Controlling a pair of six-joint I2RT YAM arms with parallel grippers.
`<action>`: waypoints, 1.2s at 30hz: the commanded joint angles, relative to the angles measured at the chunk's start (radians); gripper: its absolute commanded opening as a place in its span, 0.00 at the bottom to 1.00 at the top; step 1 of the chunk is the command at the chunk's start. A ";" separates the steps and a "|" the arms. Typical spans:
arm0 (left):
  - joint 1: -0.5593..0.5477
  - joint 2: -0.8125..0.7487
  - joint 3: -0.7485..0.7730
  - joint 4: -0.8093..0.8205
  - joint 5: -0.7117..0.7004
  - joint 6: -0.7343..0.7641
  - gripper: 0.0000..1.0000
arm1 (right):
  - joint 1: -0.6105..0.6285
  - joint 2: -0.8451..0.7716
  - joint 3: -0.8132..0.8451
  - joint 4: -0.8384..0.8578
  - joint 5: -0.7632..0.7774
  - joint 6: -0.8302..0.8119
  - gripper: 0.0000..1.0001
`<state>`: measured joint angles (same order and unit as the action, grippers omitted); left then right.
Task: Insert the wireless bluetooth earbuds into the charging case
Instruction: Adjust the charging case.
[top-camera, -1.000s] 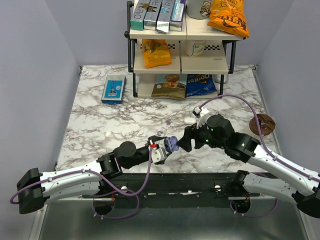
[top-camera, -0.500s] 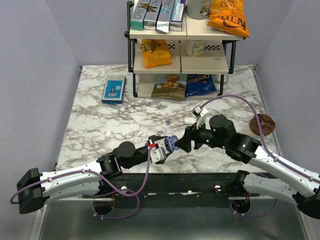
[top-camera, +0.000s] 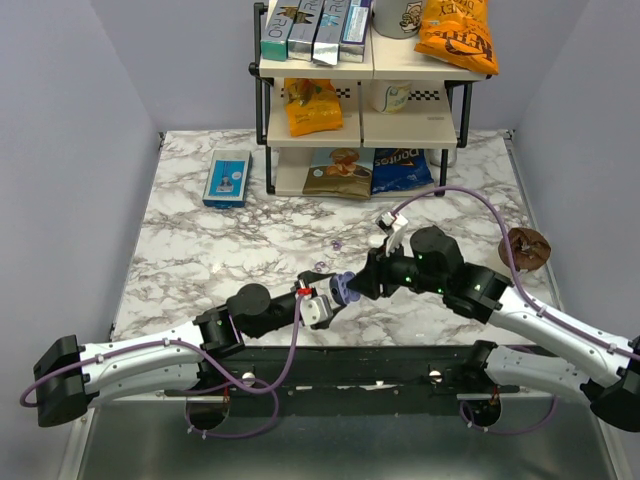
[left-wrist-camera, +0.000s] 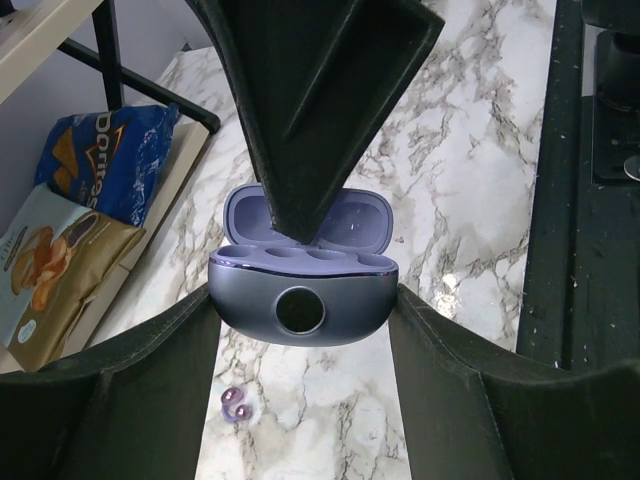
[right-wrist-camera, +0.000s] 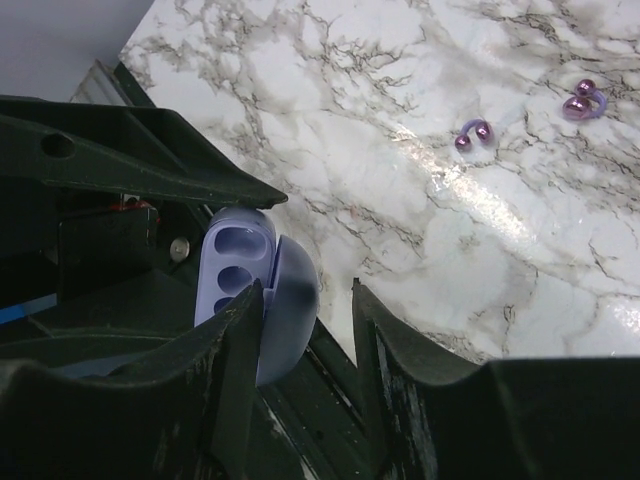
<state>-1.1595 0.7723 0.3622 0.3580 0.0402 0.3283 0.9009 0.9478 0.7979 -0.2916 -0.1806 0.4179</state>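
Note:
The charging case is a small lavender-grey pebble with its lid swung open and its earbud wells showing bare. My left gripper is shut on its lower half and holds it above the table's near edge. My right gripper is open at the case. The lid lies between its jaws against one finger, with a gap to the other. Two purple earbuds lie apart on the marble beyond the case. One earbud shows under the case in the left wrist view.
A shelf rack with snack bags and boxes stands at the back. A blue box lies at the back left, and a brown round thing sits at the right edge. The black rail runs along the near edge.
My right gripper has moved left up to the case and its jaws have narrowed around the lid. The left gripper and the case have stayed put.

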 joint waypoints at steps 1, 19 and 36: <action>-0.009 -0.013 0.012 0.044 0.029 -0.012 0.00 | -0.005 0.017 -0.011 0.032 -0.034 -0.011 0.47; -0.009 -0.021 0.031 -0.034 -0.172 -0.071 0.99 | -0.005 -0.133 0.061 -0.070 -0.106 -0.172 0.01; -0.006 -0.108 0.138 -0.209 -0.059 -0.411 0.99 | -0.003 -0.233 0.090 -0.147 0.052 -0.539 0.06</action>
<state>-1.1706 0.7273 0.4591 0.2008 -0.1677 0.0467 0.8932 0.7902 0.9035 -0.4519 -0.2279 0.0662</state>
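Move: Between the left hand's fingertips sits the open charging case, its middle about 1 cm to that hand's right. From the right hand, whose fingers straddle the lid, the case lies about 4 cm left and 2 cm back, 1 cm lower. Some 20 cm below the right hand, on the table, lie one earbud 20 cm ahead and 9 cm left, the other 27 cm ahead and 5 cm left, and a white case 28 cm ahead and 7 cm right. Closing on the open lid with one fingertip inside it, the right hand pinches it almost in place. Both hands rise a little, then the left opens wide, lets go of the case and draws off forward and left about 3 cm, turning counter-clockwise. The right carries the case up about 6 cm, drifting right and slightly back, and tilts some 20 degrees. ##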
